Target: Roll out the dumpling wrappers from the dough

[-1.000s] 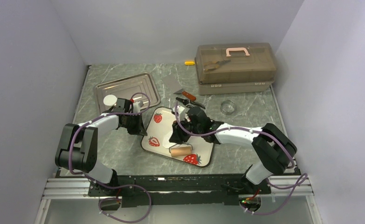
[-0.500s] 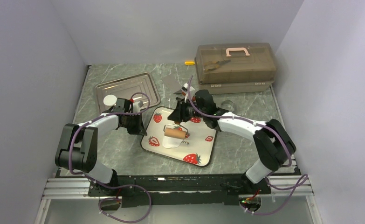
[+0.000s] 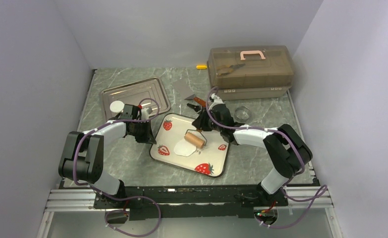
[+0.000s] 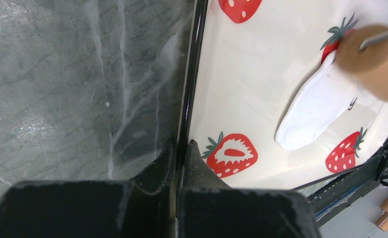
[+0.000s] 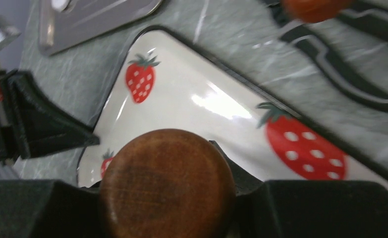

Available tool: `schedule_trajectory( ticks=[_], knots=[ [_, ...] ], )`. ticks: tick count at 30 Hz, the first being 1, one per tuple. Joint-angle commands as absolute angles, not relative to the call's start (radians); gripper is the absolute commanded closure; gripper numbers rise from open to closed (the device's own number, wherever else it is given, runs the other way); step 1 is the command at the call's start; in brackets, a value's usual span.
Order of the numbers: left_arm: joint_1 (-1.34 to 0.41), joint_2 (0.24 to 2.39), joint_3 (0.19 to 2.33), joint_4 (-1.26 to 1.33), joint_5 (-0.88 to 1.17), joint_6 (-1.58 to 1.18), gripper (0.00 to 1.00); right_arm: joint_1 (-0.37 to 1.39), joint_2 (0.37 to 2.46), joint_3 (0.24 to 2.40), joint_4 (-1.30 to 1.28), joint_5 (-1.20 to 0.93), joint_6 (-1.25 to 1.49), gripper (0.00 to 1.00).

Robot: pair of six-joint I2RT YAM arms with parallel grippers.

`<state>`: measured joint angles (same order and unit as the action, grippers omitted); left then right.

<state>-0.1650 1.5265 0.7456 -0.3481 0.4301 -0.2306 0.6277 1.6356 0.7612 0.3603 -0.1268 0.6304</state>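
The dough (image 3: pixel 184 148) is a flattened white patch lying on the strawberry plate (image 3: pixel 216 159). A brown wooden roller (image 3: pixel 195 139) rests on the dough's far edge. Just behind the roller, my right gripper (image 3: pixel 204 125) is shut on its handle. In the right wrist view the handle's round wooden end (image 5: pixel 167 183) fills the jaws. My left gripper (image 3: pixel 145 133) is shut on the plate's left rim (image 4: pixel 192 74), its fingertips (image 4: pixel 169 153) pinching it. From the left wrist the dough (image 4: pixel 315 106) and roller (image 4: pixel 372 54) show at the right. One round white wrapper (image 3: pixel 116 105) lies on the metal tray (image 3: pixel 142 91).
A brown translucent toolbox (image 3: pixel 250 67) with a pink handle stands at the back right. A clear round ring (image 3: pixel 242 113) sits in front of it. A scraper and black-handled tools (image 3: pixel 197 101) lie just behind the plate. A small yellow object (image 3: pixel 201 66) lies near the back wall.
My right gripper has drawn the roller from the plate's near edge back across the dough toward the far side, baring the flattened patch. The left gripper has stayed on the rim.
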Motion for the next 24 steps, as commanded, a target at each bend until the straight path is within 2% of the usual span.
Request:
schedule_trajectory(
  ticks=[1,12,18,24],
  knots=[
    [-0.147,1.522,0.750,-0.325,0.368,-0.241,1.00,0.579,1.612,0.725,0.223,0.018,0.531,1.00],
    [-0.146,1.513,0.747,-0.323,0.364,-0.241,1.00,0.518,1.463,0.860,0.116,-0.080,0.495,1.00],
    [-0.144,1.515,0.746,-0.319,0.361,-0.248,1.00,0.309,1.350,0.649,0.279,-0.241,0.798,1.00],
    [-0.141,1.509,0.736,-0.316,0.358,-0.253,1.00,0.241,1.421,0.508,0.429,-0.305,0.947,1.00]
  ],
)
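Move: The right hand holds the roller's handle, the roller some 5 cm back and 3 cm left of it and at the dough's far right edge. The small strawberry print at the tray's right end, where the roller is headed, lies about 12 cm right of the hand, 7 cm back and 8 cm below. The dough's middle is some 8 cm left and 8 cm back, the pruners about 10 cm ahead. From the left hand on the rim, that print is roughly 36 cm right and 2 cm back. The right hand, still gripping the roller's handle, carries the roller rightward off the dough towards the tray's right end, about 14 cm in all: a short shift forward and right, a near-halt, then a faster swing right that rises some 4 cm and sinks again by about 3 cm. The wrist turns about 25 degrees clockwise by the end of that swing, while the left fingers keep their pinch on the tray's left rim. ##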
